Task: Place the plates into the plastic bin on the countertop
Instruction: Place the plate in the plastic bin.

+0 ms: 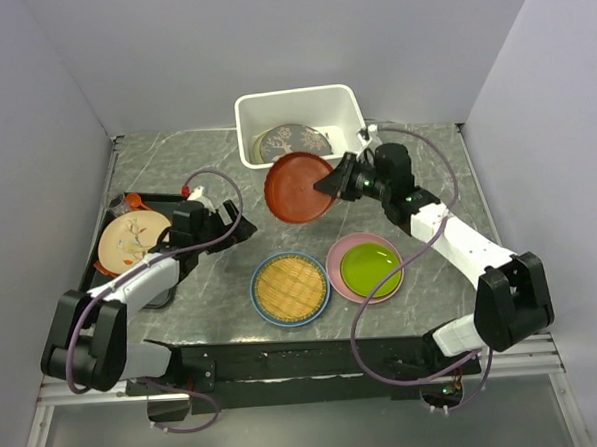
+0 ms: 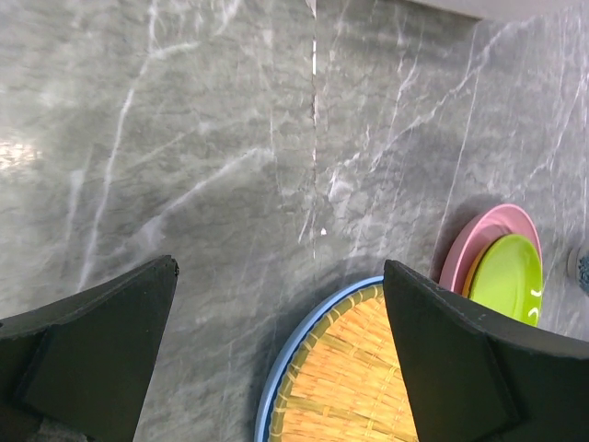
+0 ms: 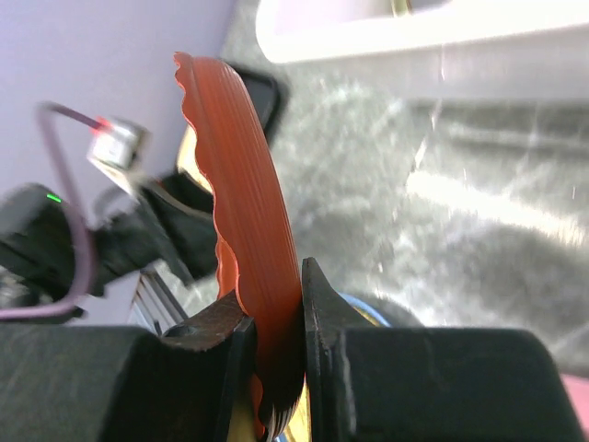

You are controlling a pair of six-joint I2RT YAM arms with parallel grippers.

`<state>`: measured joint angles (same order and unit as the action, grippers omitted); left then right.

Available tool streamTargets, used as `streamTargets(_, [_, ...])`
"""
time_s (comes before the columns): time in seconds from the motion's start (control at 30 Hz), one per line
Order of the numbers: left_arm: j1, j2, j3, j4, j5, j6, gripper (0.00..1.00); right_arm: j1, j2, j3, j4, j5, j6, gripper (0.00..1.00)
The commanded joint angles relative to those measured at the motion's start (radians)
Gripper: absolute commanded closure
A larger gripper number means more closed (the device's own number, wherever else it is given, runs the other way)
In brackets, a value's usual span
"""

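My right gripper (image 1: pixel 334 182) is shut on the rim of a red plate (image 1: pixel 299 186), holding it tilted above the countertop (image 1: pixel 175 160), just in front of the white plastic bin (image 1: pixel 297 95). In the right wrist view the red plate (image 3: pixel 244 184) stands edge-on between the jaws of that gripper (image 3: pixel 273 299). A grey plate with a figure (image 1: pixel 292 142) lies inside the bin. A yellow woven disc (image 1: pixel 290 287) rests on a blue plate (image 1: pixel 257 298). Beside them a lime green plate (image 1: pixel 371 271) sits on a pink plate (image 1: pixel 340 253). My left gripper (image 2: pixel 279 267) hangs open and holds nothing, left of the woven disc (image 2: pixel 350 378).
A peach flower-patterned plate (image 1: pixel 131 240) lies on a flat black tray (image 1: pixel 162 199) at the left, under my left arm. Light walls close in the countertop at the back and on both sides.
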<state>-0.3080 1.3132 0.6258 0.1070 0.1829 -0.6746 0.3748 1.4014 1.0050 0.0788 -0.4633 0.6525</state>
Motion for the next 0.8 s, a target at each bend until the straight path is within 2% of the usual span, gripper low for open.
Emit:
streamTargets(0.0, [0.003, 0.035, 0.021, 0.088, 0.066, -0.010, 0.01, -0.023, 0.040, 0.170, -0.033, -0.003, -0.036, 1.00])
streamTargets(0.37, [0.003, 0.061, 0.035, 0.100, 0.095, -0.003, 0.01, -0.063, 0.237, 0.516, -0.146, -0.026, -0.057, 1.00])
streamTargets(0.77, [0.003, 0.023, 0.000, 0.108, 0.096, -0.022, 0.01, -0.088, 0.347, 0.622, -0.143, -0.046, -0.033, 1.00])
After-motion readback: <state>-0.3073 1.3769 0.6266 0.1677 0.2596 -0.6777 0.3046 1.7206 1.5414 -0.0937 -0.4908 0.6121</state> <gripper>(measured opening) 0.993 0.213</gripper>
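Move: From the right hand, which already holds the red plate by its rim, the middle of the white plastic bin lies about 25 cm ahead, 6 cm to the left and some 17 cm lower. The round basket is roughly 15 cm back and 11 cm left, the pink plate with the green one in it 10 cm back and 11 cm right, both some 21 cm below. From the idle left hand the bin is about 28 cm ahead, 18 cm right, slightly lower. Keeping its pinch on the rim, the right hand carries the red plate forward about 10 cm towards the bin, first climbing some 8 cm on the way, its fingers tipping up slightly. It then eases off and starts to sink, by about 2 cm, still high and on the near side of the bin, with the plate reaching out ahead and to the left of the fingers. ##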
